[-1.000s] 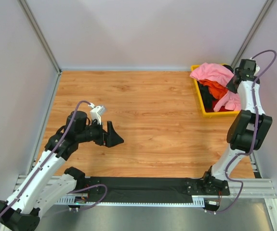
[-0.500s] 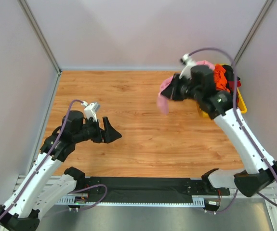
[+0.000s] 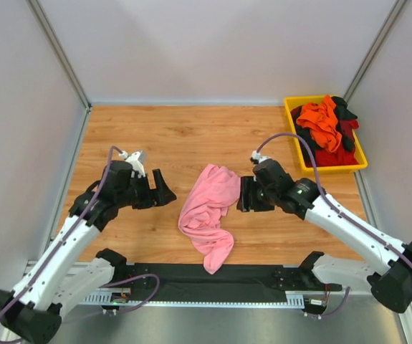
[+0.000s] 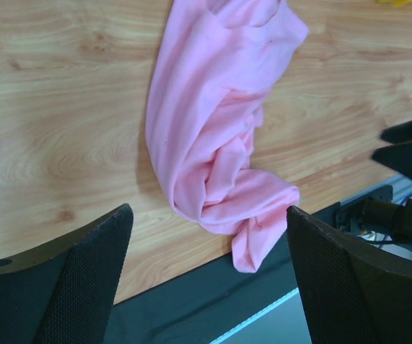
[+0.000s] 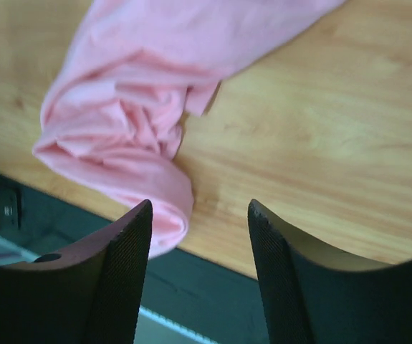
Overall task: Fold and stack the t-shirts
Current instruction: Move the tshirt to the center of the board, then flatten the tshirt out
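Note:
A light pink t-shirt [image 3: 209, 212] lies crumpled in a long heap on the wooden table, its lower end over the black strip at the near edge; it also shows in the left wrist view [image 4: 216, 136] and the right wrist view [image 5: 141, 107]. My right gripper [image 3: 243, 194] hovers just right of the shirt, open, with nothing between its fingers. My left gripper [image 3: 164, 192] is open and empty to the shirt's left. More t-shirts, orange [image 3: 321, 120], red and black, are piled in the yellow bin [image 3: 296, 134].
The yellow bin stands at the back right corner against the right wall. Grey walls close in the table on three sides. A black strip [image 3: 213, 281] and metal rail run along the near edge between the arm bases.
My right arm swung from the bin to the table's middle carrying the pink shirt, then opened and let it drop onto the wood. My left gripper shifted slightly.

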Tool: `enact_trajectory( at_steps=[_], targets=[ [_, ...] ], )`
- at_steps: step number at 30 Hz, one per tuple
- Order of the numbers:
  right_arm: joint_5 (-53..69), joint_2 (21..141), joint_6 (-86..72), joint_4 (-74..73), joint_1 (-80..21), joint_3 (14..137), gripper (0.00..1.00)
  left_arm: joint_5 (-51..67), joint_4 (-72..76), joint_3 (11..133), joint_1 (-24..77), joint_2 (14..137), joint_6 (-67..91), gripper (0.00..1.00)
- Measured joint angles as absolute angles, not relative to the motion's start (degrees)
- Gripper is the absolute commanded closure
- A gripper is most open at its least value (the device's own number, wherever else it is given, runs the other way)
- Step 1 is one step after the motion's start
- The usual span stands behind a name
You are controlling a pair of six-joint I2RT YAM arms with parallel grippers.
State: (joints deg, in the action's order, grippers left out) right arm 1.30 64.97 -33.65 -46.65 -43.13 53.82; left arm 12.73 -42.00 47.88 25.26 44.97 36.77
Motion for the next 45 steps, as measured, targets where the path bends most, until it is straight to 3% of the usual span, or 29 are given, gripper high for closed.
enact_trajectory(
  at_steps=[4,9,16,23,25,26,28,29,33,37,45],
  targets=[
    [-4.93,65.21,-33.12,-43.35,-37.87,55.96,0.44,13.5,-38.06,47.51,24.71,55.79,37.26,0.13],
    [-5.39,78.52,-33.23,-34.79,-28.73,55.99,0.45,18.11,-30.7,46.65,24.64,70.0,37.19,0.21],
    [-1.89,94.45,-32.05,-25.69,-28.01,57.41,0.46,20.84,-25.43,46.17,24.64,81.28,37.08,0.25],
    [-0.75,99.29,-30.83,-20.47,-27.09,57.52,0.5,23.81,-20.05,46.17,24.82,89.01,37.01,0.36],
    [-0.62,99.48,-29.91,-19.22,-26.85,57.54,0.57,24.86,-18.68,46.17,25.02,91.77,37.26,0.45],
    [-0.4,99.68,-29.39,-18.87,-26.79,57.56,0.61,26.37,-18.24,46.46,25.04,93.03,37.52,0.65],
    [0.45,99.94,-28.45,-18.41,-26.5,57.58,0.9,27.22,-17.32,47.46,25.45,94.87,37.78,0.84],
    [0.78,99.96,-27.68,-18.37,-26.33,57.65,1.0,27.38,-17.04,47.92,25.54,95.61,37.58,1.0],
    [1.08,99.79,-26.15,-21.98,-25.47,60.82,1.0,25.43,-21.1,52.51,25.89,97.01,36.77,1.0],
    [-1.19,96.33,-24.99,-32.01,-25.28,71.57,1.0,18.55,-31.68,64.51,26.0,95.13,34.92,1.0],
    [-4.05,73.49,-25.39,-42.5,-28.47,81.71,1.0,6.39,-42.11,80.01,26.0,76.55,32.42,1.0]
  ],
)
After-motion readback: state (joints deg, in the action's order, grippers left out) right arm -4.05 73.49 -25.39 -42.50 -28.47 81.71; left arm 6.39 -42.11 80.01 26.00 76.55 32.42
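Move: The pink t-shirt's middle lies about 14 cm to the right of the left hand, 4 cm ahead and some 17 cm below. From the right hand it is roughly 8 cm to the left, 3 cm ahead and 12 cm below; its far-right corner is about 15 cm ahead and 1 cm right of that hand. The yellow bin sits some 31 cm ahead and 31 cm right of the right hand. Both hands sink forward, pinch the t-shirt's left side and far-right corner, then rise some 25 cm. ##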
